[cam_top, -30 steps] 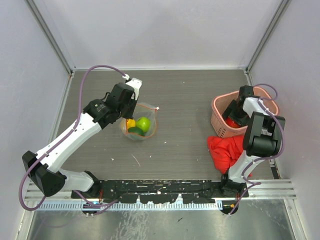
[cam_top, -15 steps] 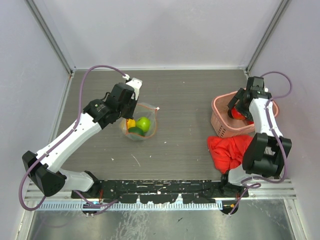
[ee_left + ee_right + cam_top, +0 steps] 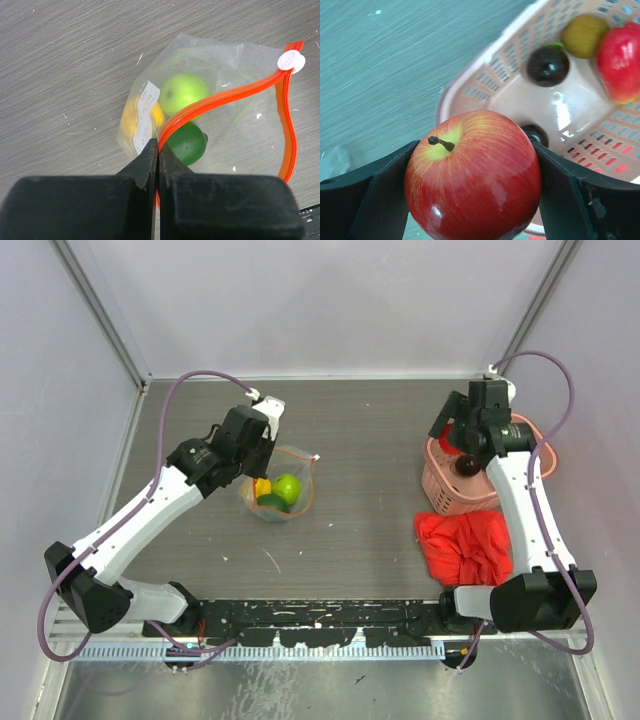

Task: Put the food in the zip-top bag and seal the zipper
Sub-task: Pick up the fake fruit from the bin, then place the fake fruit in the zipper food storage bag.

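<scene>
The zip-top bag [image 3: 283,485] lies left of centre on the table, its mouth open. Inside it are a light green fruit [image 3: 182,92], a dark green one [image 3: 187,142] and a yellow one [image 3: 131,117]. My left gripper [image 3: 157,145] is shut on the red-orange zipper [image 3: 225,95] at the bag's left end. My right gripper [image 3: 475,150] is shut on a red apple [image 3: 472,190], held above the left rim of the pink basket [image 3: 485,65]. Seen from above, that gripper [image 3: 450,435] hides part of the apple.
The basket [image 3: 440,485] stands at the right and holds a dark fruit [image 3: 548,65], an olive-yellow one [image 3: 583,34], a red one [image 3: 620,62] and another dark one [image 3: 536,134]. A red cloth [image 3: 465,545] lies just in front of it. Walls close in the table.
My right arm has risen out of the basket and swung towards its far-left rim with the apple. The left arm and the bag have not moved.
</scene>
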{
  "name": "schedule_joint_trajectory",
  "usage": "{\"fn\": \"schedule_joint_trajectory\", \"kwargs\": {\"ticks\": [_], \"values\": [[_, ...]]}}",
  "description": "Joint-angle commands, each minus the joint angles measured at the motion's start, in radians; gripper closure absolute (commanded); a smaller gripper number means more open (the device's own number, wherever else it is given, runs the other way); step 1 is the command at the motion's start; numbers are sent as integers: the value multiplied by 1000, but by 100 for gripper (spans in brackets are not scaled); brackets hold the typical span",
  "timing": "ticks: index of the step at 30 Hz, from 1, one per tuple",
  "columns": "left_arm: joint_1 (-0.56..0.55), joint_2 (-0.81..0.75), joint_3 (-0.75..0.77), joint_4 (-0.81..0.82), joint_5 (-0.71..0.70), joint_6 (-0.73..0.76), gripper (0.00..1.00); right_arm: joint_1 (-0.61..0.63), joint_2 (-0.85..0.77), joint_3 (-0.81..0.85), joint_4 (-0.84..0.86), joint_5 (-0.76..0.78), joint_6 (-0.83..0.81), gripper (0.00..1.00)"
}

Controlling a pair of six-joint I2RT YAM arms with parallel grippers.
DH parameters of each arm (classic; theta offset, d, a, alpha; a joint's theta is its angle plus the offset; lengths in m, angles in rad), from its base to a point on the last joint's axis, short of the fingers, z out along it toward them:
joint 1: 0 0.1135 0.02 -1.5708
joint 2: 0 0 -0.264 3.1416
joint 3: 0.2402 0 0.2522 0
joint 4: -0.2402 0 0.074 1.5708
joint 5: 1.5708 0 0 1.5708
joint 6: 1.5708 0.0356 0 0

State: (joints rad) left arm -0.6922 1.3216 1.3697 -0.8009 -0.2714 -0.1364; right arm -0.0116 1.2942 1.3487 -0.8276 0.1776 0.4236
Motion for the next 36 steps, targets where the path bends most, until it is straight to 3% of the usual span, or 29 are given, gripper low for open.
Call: {"fn": "schedule_joint_trajectory", "kwargs": {"ticks": [1, 9, 23, 36], "values": [[-4, -24, 7, 55, 8, 6, 100, 103, -54, 57, 26, 27, 10, 56], [-3, -22, 8, 54, 13, 4, 100, 355, -83, 59, 110, 17, 11, 56], [-4, -18, 9, 54, 23, 1, 100, 770, -68, -64, 462, -37, -67, 56], [-4, -5, 13, 49, 33, -7, 100, 956, 16, -205, 788, -136, -117, 55]]}}
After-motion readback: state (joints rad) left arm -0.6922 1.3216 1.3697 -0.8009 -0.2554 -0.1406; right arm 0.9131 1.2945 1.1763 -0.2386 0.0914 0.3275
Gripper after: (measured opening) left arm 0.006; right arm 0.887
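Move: The right hand, already holding the red apple, is bound for the bag, about 42 cm to its left, 4 cm back and 15 cm lower. The bin's middle is some 13 cm to its right, 3 cm farther out and 18 cm down; the red cloth is 8 cm right, 15 cm back and 23 cm down. From the left hand, pinching the bag's rim, the bag's middle lies about 5 cm right, 4 cm ahead and 13 cm below. Right hand carries the gripped apple about 35 cm left to the held bag, swinging some 60 degrees counter-clockwise. ##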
